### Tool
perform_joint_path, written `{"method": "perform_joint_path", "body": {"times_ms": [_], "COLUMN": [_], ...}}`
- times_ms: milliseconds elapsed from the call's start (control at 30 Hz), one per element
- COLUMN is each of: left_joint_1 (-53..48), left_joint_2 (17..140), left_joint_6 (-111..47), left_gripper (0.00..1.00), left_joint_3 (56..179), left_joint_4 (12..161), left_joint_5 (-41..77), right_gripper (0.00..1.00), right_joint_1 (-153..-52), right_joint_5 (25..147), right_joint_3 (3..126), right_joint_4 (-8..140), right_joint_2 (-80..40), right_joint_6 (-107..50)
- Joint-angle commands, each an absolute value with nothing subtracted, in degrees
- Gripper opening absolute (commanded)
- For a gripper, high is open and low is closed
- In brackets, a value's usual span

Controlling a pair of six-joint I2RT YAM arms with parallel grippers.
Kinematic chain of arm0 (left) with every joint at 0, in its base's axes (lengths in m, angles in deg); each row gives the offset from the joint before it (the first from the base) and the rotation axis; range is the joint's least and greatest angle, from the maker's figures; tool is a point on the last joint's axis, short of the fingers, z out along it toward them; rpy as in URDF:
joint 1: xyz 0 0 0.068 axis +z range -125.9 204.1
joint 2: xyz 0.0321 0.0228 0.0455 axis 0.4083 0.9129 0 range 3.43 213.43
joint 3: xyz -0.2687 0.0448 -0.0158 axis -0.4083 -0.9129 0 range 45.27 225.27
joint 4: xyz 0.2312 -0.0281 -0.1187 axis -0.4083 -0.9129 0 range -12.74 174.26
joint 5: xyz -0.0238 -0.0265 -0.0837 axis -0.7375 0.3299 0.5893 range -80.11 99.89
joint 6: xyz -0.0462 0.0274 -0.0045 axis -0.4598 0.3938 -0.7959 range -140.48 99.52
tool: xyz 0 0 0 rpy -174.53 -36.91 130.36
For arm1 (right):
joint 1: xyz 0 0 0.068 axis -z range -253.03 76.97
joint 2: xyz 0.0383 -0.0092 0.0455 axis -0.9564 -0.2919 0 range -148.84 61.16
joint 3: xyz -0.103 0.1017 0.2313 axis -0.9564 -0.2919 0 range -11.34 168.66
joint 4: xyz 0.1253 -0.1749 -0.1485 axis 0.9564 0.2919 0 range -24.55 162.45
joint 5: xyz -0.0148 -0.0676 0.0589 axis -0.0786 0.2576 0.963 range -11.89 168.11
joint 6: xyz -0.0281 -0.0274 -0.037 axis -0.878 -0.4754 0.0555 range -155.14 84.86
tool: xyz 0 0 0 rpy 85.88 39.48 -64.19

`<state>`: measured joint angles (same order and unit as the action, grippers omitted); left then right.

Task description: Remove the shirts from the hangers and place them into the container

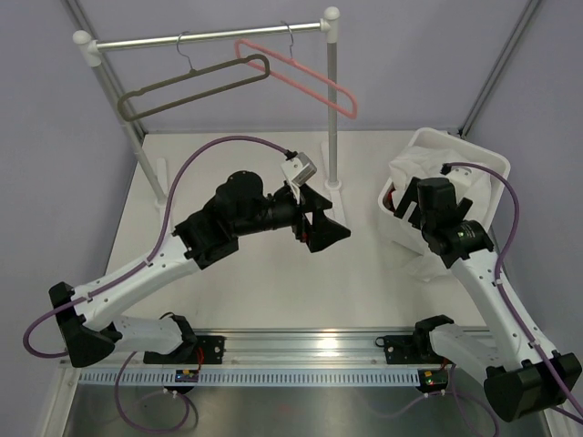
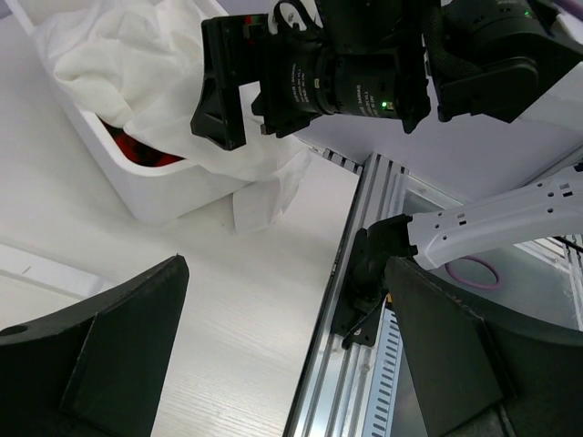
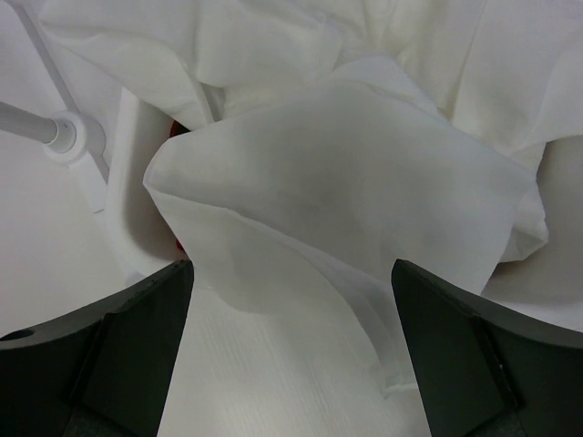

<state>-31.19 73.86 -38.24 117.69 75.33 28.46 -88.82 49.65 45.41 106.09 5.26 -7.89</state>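
Observation:
Two hangers hang bare on the rail, a grey-brown hanger point(image 1: 196, 86) and a pink hanger point(image 1: 301, 77). At the right stands the white container point(image 1: 460, 146) point(image 2: 173, 196). The white shirt point(image 1: 410, 255) point(image 2: 137, 55) point(image 3: 346, 182) fills it and spills over its near wall onto the table. A strip of the red plaid shirt point(image 1: 390, 198) point(image 2: 146, 150) shows under the white one. My right gripper point(image 1: 407, 202) point(image 3: 291, 355) hovers open over the draped white cloth, holding nothing. Over mid-table, left of the container, my left gripper point(image 1: 323, 228) point(image 2: 287, 346) is open and empty.
The silver rail point(image 1: 209, 36) with white knobs spans the back. Its right upright point(image 1: 332, 109) and foot point(image 3: 68, 137) stand just left of the container. An aluminium mounting rail point(image 1: 310, 350) point(image 2: 364, 300) runs along the table's near edge. Grey frame posts rise at both back corners.

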Motion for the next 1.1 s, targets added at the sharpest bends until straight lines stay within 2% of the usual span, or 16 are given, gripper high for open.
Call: {"method": "perform_joint_path", "body": {"times_ms": [0, 233, 600, 667, 700, 733, 800, 833, 967, 1067], "left_joint_1": [-31.1, -31.1, -31.1, -31.1, -31.1, -31.1, -31.1, -31.1, -31.1, -31.1], "left_joint_2": [72.34, 71.9, 67.94, 67.68, 67.5, 67.33, 66.8, 66.71, 66.62, 66.97], "left_joint_6": [-37.0, -37.09, -37.79, -37.97, -37.88, -37.88, -37.53, -37.45, -36.92, -37.0], "left_gripper": [0.95, 0.96, 0.96, 0.96, 0.97, 0.97, 0.97, 0.97, 0.97, 0.97], "left_joint_3": [116.99, 115.85, 113.39, 113.3, 113.39, 113.21, 112.95, 112.6, 112.33, 111.81], "left_joint_4": [78.02, 79.16, 80.48, 80.39, 80.31, 80.22, 80.31, 80.22, 79.95, 80.3], "left_joint_5": [27.29, 28.44, 29.23, 29.32, 29.4, 29.49, 29.32, 29.49, 28.97, 28.61], "right_gripper": [0.98, 0.96, 0.95, 0.85, 0.76, 0.45, 0.1, 0.0, 0.0, 0.0], "right_joint_1": [-88.58, -88.58, -88.67, -88.58, -88.58, -88.58, -88.58, -88.58, -88.58, -88.58], "right_joint_5": [52.45, 52.89, 39.89, 39.1, 39.0, 39.35, 38.83, 38.83, 35.85, 32.69], "right_joint_3": [44.48, 44.13, 47.81, 48.6, 49.3, 49.57, 50.27, 50.36, 53.78, 62.19], "right_joint_4": [102.28, 102.89, 104.74, 104.91, 105.0, 104.83, 104.91, 104.04, 103.33, 105.26], "right_joint_2": [5.53, 5.35, -6.67, -8.62, -10.1, -10.38, -10.21, -9.86, -7.84, -8.27], "right_joint_6": [-7.72, -8.24, -7.46, -6.76, -6.58, -6.66, -6.23, -6.4, -8.24, -9.99]}}
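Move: Just over the container's near side, the right hand is open above a loose fold of the white shirt, about 3 cm ahead, 1 cm to its right and 5 cm below. The container's middle is some 12 cm ahead, 6 cm right and 14 cm down; the red shirt's showing patch lies roughly 6 cm ahead, 7 cm left and 13 cm below. From the left hand the fold is some 14 cm ahead, 31 cm right and 20 cm lower. Hovering briefly, the right hand then sinks about 5 cm and reaches some 3 cm forward, drifting slightly right, its fingers tipping some 10 degrees farther down. It shuts them on the white shirt's fold near the container's front rim and, holding it, rises about 4 cm, still easing forward over the container. The left hand, staying open, draws off 2 cm or so to the left and back. ##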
